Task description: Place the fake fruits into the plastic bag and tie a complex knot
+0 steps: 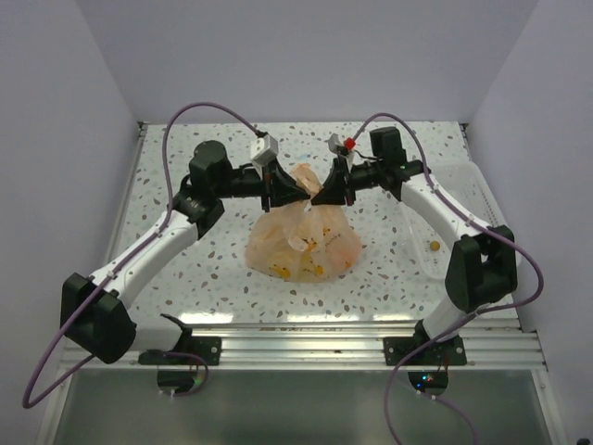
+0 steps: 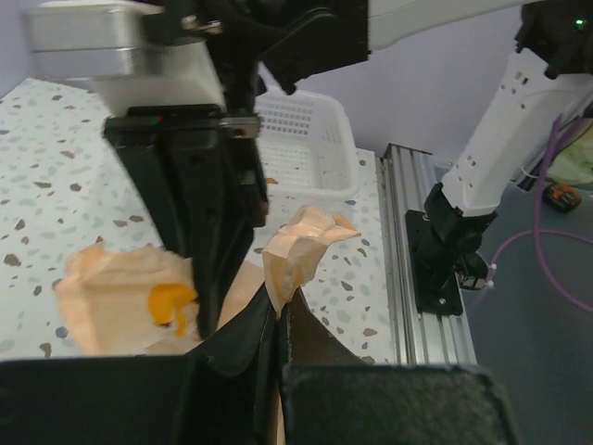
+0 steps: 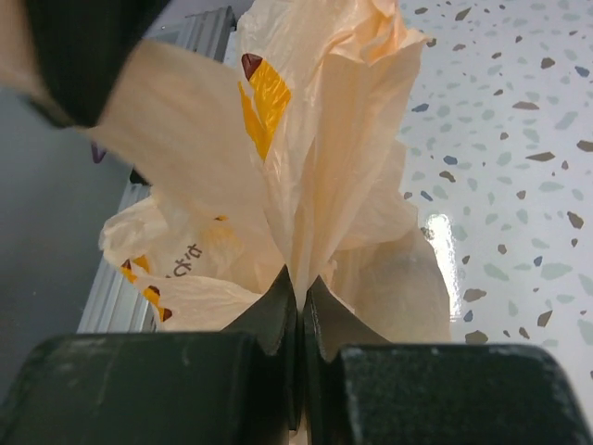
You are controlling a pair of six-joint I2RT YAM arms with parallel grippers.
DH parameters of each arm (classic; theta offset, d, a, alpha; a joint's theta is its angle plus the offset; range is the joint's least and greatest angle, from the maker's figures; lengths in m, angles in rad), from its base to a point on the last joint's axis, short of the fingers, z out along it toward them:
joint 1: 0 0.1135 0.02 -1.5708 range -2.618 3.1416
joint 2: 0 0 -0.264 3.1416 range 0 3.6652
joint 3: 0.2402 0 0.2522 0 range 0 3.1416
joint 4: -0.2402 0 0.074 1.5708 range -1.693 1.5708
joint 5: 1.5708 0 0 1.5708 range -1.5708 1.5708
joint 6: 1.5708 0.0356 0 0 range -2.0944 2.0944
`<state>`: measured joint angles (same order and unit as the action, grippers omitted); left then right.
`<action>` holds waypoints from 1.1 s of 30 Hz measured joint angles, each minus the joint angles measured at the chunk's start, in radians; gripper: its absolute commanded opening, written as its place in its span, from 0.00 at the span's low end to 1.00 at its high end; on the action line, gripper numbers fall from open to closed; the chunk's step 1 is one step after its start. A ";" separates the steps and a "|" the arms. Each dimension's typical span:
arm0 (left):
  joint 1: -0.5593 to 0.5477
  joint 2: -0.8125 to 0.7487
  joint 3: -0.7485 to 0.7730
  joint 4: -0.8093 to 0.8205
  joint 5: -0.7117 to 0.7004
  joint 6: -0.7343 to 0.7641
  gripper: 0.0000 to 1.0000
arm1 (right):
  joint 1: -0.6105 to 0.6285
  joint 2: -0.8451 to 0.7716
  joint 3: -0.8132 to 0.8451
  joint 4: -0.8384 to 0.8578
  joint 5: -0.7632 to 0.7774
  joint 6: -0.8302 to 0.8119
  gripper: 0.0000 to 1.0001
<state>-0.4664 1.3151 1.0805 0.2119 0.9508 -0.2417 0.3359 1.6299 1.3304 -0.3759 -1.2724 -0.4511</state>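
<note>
The peach-orange plastic bag (image 1: 306, 239) sits bulging in the middle of the table, its top gathered upward. Yellow shapes (image 1: 313, 270) low inside it look like the fake fruits, blurred by the film. My left gripper (image 1: 293, 189) is shut on a bunched strip of the bag's top (image 2: 298, 248), pinched right at the fingertips (image 2: 281, 311). Facing it, my right gripper (image 1: 326, 193) is shut on another fold of the bag (image 3: 329, 167), its jaws pressed together around the film (image 3: 301, 295). The two grippers almost touch above the bag. No knot shows in any view.
A white plastic tray (image 1: 460, 190) lies at the right by the right arm, with a small orange piece (image 1: 433, 246) in it. An aluminium rail (image 1: 306, 345) runs along the near table edge. White walls close in the table on three sides.
</note>
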 measured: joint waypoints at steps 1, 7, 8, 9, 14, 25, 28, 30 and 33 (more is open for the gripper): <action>-0.017 0.006 0.013 -0.008 0.011 0.021 0.00 | 0.000 0.009 0.003 0.004 0.006 0.017 0.00; -0.082 0.029 0.037 -0.018 0.047 0.081 0.00 | 0.000 0.033 0.054 -0.006 0.029 0.055 0.02; -0.087 0.036 0.039 -0.018 0.045 0.081 0.00 | 0.002 0.032 0.058 -0.010 0.026 0.049 0.04; -0.090 0.045 0.043 -0.018 0.040 0.080 0.00 | 0.003 0.031 0.059 -0.015 0.025 0.042 0.05; -0.090 0.114 0.093 -0.018 -0.027 0.069 0.00 | 0.013 0.025 0.062 -0.123 0.022 -0.082 0.16; -0.090 0.145 0.126 -0.027 -0.108 0.070 0.00 | 0.017 0.011 0.097 -0.409 -0.009 -0.381 0.56; -0.090 0.146 0.128 -0.030 -0.111 0.070 0.00 | 0.017 0.011 0.106 -0.430 -0.029 -0.397 0.59; -0.090 0.148 0.128 -0.034 -0.111 0.070 0.00 | 0.017 0.011 0.113 -0.431 -0.037 -0.393 0.59; -0.091 0.154 0.128 -0.035 -0.112 0.070 0.00 | 0.017 0.011 0.115 -0.410 -0.056 -0.352 0.62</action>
<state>-0.5571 1.4696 1.2083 0.1768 0.8387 -0.1719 0.3531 1.6405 1.4456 -0.7860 -1.3285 -0.8036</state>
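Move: The left gripper holds one bag handle shut in its fingers. The other handle, pinched by the right gripper, lies about 4 cm forward, 1 cm right and 5 cm below, with its free end some 4 cm farther forward. From the right gripper, the left handle's tail lies roughly 4 cm back, 1 cm right and 5 cm up. The fruit-filled bag body lies some 20 cm straight below the left gripper. Keep the left gripper shut on its handle; draw it back and right a couple of centimetres, then swing it forward about 5 cm and farther right, over the right gripper's fingers. Meanwhile ease the right gripper slightly forward, then open it past halfway, freeing its handle, and bring it back about 4 cm so the open fingers straddle the left gripper's tips and the handle tail. ##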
